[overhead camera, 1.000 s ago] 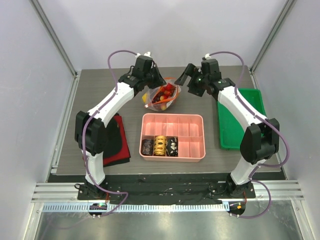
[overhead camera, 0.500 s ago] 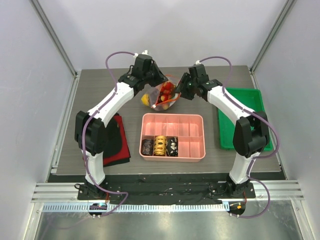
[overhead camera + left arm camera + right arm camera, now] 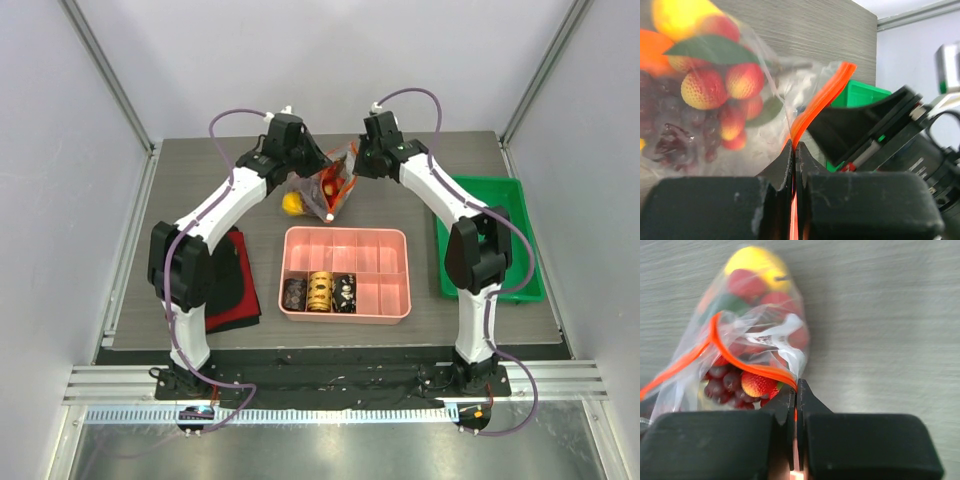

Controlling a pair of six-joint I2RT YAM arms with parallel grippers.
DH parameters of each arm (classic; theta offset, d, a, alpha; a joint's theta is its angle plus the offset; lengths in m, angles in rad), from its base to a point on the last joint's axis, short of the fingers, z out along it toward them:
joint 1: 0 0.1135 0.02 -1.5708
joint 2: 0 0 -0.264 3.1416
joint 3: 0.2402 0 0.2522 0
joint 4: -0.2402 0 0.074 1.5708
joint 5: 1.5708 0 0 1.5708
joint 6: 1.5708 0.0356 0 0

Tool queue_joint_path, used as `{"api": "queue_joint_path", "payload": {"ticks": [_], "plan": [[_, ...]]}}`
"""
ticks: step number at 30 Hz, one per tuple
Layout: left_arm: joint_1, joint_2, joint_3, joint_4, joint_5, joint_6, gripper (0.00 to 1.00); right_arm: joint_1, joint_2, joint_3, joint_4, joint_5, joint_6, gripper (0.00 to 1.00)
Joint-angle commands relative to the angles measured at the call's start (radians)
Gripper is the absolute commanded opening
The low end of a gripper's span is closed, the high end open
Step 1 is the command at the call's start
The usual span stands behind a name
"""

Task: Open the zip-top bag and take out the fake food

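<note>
The clear zip-top bag (image 3: 333,182) hangs between my two grippers at the back middle of the table, its orange zip strip (image 3: 735,365) up. It holds fake food: strawberries (image 3: 705,89), a purple grape bunch (image 3: 667,142), and yellow and orange pieces. A yellow fruit (image 3: 291,203) shows low at the bag's left. My left gripper (image 3: 794,150) is shut on the zip strip (image 3: 815,107) from the left. My right gripper (image 3: 796,387) is shut on the strip's other side. In the top view the left gripper (image 3: 318,163) and right gripper (image 3: 357,160) are close together.
A pink divided tray (image 3: 347,273) lies in front of the bag, with dark and gold patterned cylinders (image 3: 319,292) in its near left cells. A green bin (image 3: 500,240) stands at the right. A red and black cloth (image 3: 232,285) lies at the left.
My right gripper has moved left to the bag and shut on its zip strip. The bag has been lifted and narrowed between the two grippers. The left arm has barely moved.
</note>
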Motion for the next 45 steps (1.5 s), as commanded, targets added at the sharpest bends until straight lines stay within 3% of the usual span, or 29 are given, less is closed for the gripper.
{"api": "queue_joint_path", "payload": {"ticks": [1, 3, 5, 6, 7, 11, 15, 17, 18, 22, 26, 35, 41, 45], "plan": [[0.011, -0.058, -0.017, 0.076, -0.027, -0.055, 0.0, 0.0, 0.054, 0.162, -0.086, 0.122, -0.127, 0.02], [0.011, -0.044, -0.013, 0.093, -0.027, -0.073, 0.0, 0.0, 0.075, 0.236, -0.164, 0.176, -0.135, 0.06], [0.011, -0.035, 0.001, 0.118, -0.024, -0.096, 0.0, 0.0, 0.095, 0.276, -0.21, 0.194, -0.144, 0.16], [0.013, -0.023, 0.006, 0.124, -0.022, -0.104, 0.0, 0.0, 0.1, 0.314, -0.262, 0.222, -0.144, 0.23], [0.016, -0.018, 0.009, 0.139, -0.022, -0.118, 0.0, 0.001, 0.103, 0.329, -0.284, 0.225, -0.142, 0.36], [0.025, 0.014, 0.049, 0.174, 0.017, -0.158, 0.0, 0.003, 0.059, 0.357, -0.339, 0.17, -0.101, 0.47], [0.031, 0.042, 0.073, 0.208, 0.065, -0.17, 0.0, 0.018, -0.009, 0.327, -0.341, 0.09, 0.005, 0.46], [0.036, 0.048, 0.073, 0.222, 0.093, -0.171, 0.0, 0.035, -0.041, 0.301, -0.306, 0.032, 0.064, 0.38], [0.037, 0.05, 0.075, 0.226, 0.103, -0.171, 0.0, 0.035, -0.05, 0.256, -0.286, 0.004, 0.087, 0.26], [0.039, 0.056, 0.075, 0.231, 0.129, -0.15, 0.0, 0.043, -0.075, 0.169, -0.165, -0.077, 0.169, 0.19], [0.042, 0.062, 0.078, 0.231, 0.16, -0.144, 0.0, 0.043, -0.037, 0.158, -0.088, -0.134, 0.219, 0.22], [0.044, 0.043, 0.07, 0.236, 0.194, -0.141, 0.0, 0.038, 0.025, 0.089, 0.038, -0.079, 0.292, 0.47], [0.042, 0.036, 0.041, 0.253, 0.206, -0.188, 0.0, 0.033, 0.051, 0.06, 0.105, -0.037, 0.29, 0.53], [0.041, 0.031, 0.015, 0.268, 0.215, -0.202, 0.0, 0.012, 0.094, 0.081, 0.129, 0.001, 0.324, 0.49]]}}
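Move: The strawberry and grapes in the bag lie about 5 cm left of my right hand, 2 cm farther out and 6 cm below. The yellow fruit is some 16 cm left of that hand, 2 cm back and 11 cm down; the pink box is about 20 cm back, 3 cm left and 12 cm down. From my left hand, which pinches the bag's orange rim, the strawberry is about 3 cm ahead, 1 cm right and 12 cm below. I let the bag's rim go from my right fingers, back off and up, swing left over the mouth, then drop about 5 cm and ease forward, half-open fingers straddling the orange rim at the mouth above the strawberry and grapes. I end some 4 cm left of where I began, left side rolled up. My left hand keeps its pinch, first drawing the rim 2 cm forward and up, then slightly right. ##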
